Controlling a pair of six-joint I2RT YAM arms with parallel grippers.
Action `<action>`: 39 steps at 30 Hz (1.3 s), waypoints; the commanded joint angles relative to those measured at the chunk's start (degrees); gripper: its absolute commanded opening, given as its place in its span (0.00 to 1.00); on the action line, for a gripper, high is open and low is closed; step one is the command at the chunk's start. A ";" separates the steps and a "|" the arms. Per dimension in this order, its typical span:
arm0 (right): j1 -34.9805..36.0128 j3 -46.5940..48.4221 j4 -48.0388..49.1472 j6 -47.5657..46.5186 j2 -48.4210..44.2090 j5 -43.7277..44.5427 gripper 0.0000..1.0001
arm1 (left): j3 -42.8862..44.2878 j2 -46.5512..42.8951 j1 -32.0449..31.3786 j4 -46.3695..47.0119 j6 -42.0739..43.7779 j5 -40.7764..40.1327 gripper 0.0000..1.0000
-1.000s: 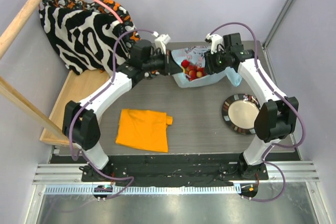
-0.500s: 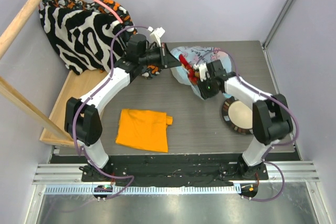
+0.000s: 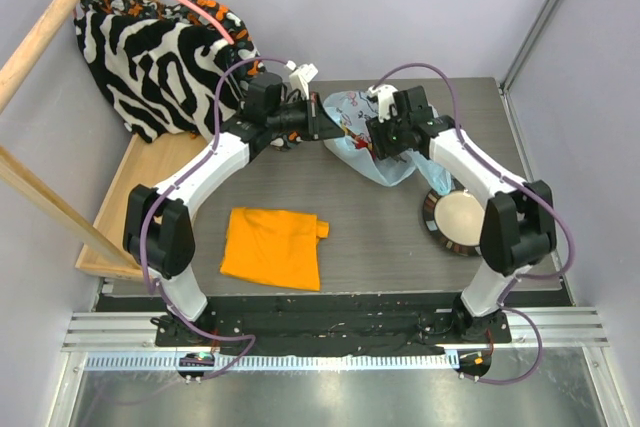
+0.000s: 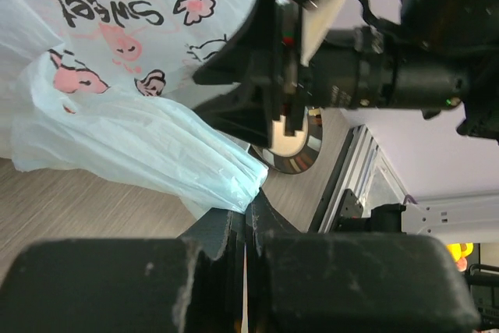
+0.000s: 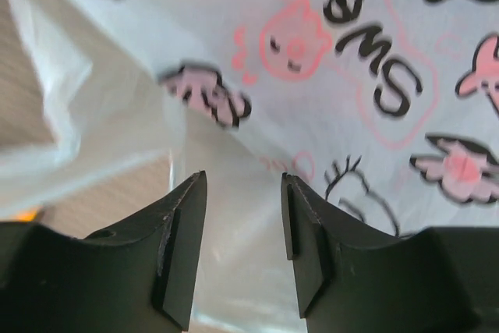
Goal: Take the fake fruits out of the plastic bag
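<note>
The plastic bag (image 3: 348, 109), pale blue with a pink cartoon print, lies at the back middle of the table. My left gripper (image 3: 320, 125) is shut on a twisted end of the bag (image 4: 226, 177), pinched at its fingertips (image 4: 248, 202). From the right, my right gripper (image 3: 383, 137) hovers over the bag, and its black body also shows in the left wrist view (image 4: 281, 91). In the right wrist view its jaws (image 5: 243, 185) stand open and hold nothing, with the printed film (image 5: 351, 76) just beyond them. Some of the fake fruits show at the bag's mouth.
A round cream plate (image 3: 458, 217) with a dark patterned rim sits at the right of the table, near the right arm. A folded orange cloth (image 3: 272, 247) lies at the front left. A zebra-striped cloth (image 3: 160, 57) hangs over a wooden frame (image 3: 50, 22) at the back left.
My right gripper has moved down over the bag and its jaws have widened. The red fruits seen earlier at the bag's mouth still show in part. The left gripper keeps its hold.
</note>
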 commanded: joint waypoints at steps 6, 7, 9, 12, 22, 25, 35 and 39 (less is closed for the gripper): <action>-0.01 12.48 1.34 2.11 10.73 -0.22 0.42 | -0.51 -3.26 0.09 -0.83 2.70 0.00 0.00; -0.10 13.10 1.08 2.11 10.91 -0.22 0.40 | -0.51 -3.09 0.18 -0.83 2.61 -0.08 0.00; -0.10 14.86 -1.02 1.67 10.04 -2.23 0.37 | -0.51 -2.74 0.44 -0.65 2.43 -0.17 0.00; 0.07 12.59 -2.96 2.72 7.49 -5.49 0.36 | -0.24 -2.30 0.53 -0.21 2.00 -0.17 0.00; 1.22 0.62 -4.11 2.38 0.19 -10.59 0.28 | 0.11 -2.29 1.06 -0.13 1.82 0.18 0.00; 1.22 0.97 -4.55 2.55 1.50 -11.73 0.20 | 0.11 -2.29 1.14 -0.21 1.91 0.18 0.00; -5.63 10.72 -4.28 3.52 11.26 -2.95 0.12 | -0.85 -4.31 2.20 -4.95 6.82 0.80 0.00; -10.20 15.82 -4.38 0.89 13.63 -1.37 0.13 | -4.63 -6.42 2.81 -7.76 10.07 0.97 0.00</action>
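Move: The plastic bag's body lies nearly right under the right hand, its middle some 7 cm down, 1 cm farther out and 2 cm to the right. From the left hand, which already pinches its rim, that middle is about 10 cm right, 2 cm out and 15 cm lower. The red fruit sits roughly 4 cm left of the right hand, level with it and 8 cm below; the plate is 18 cm right, 14 cm back, 14 cm down. The bag's printed sheet ends up pinched between the right hand's fingers: they reach forward and dip about 4 cm, draw back some 7 cm while closing from half open to nearly shut, then sink and swing forward-right, tipping down a little. The left hand keeps its shut grip on the rim, almost still, finally easing down and left a couple of centimetres. ##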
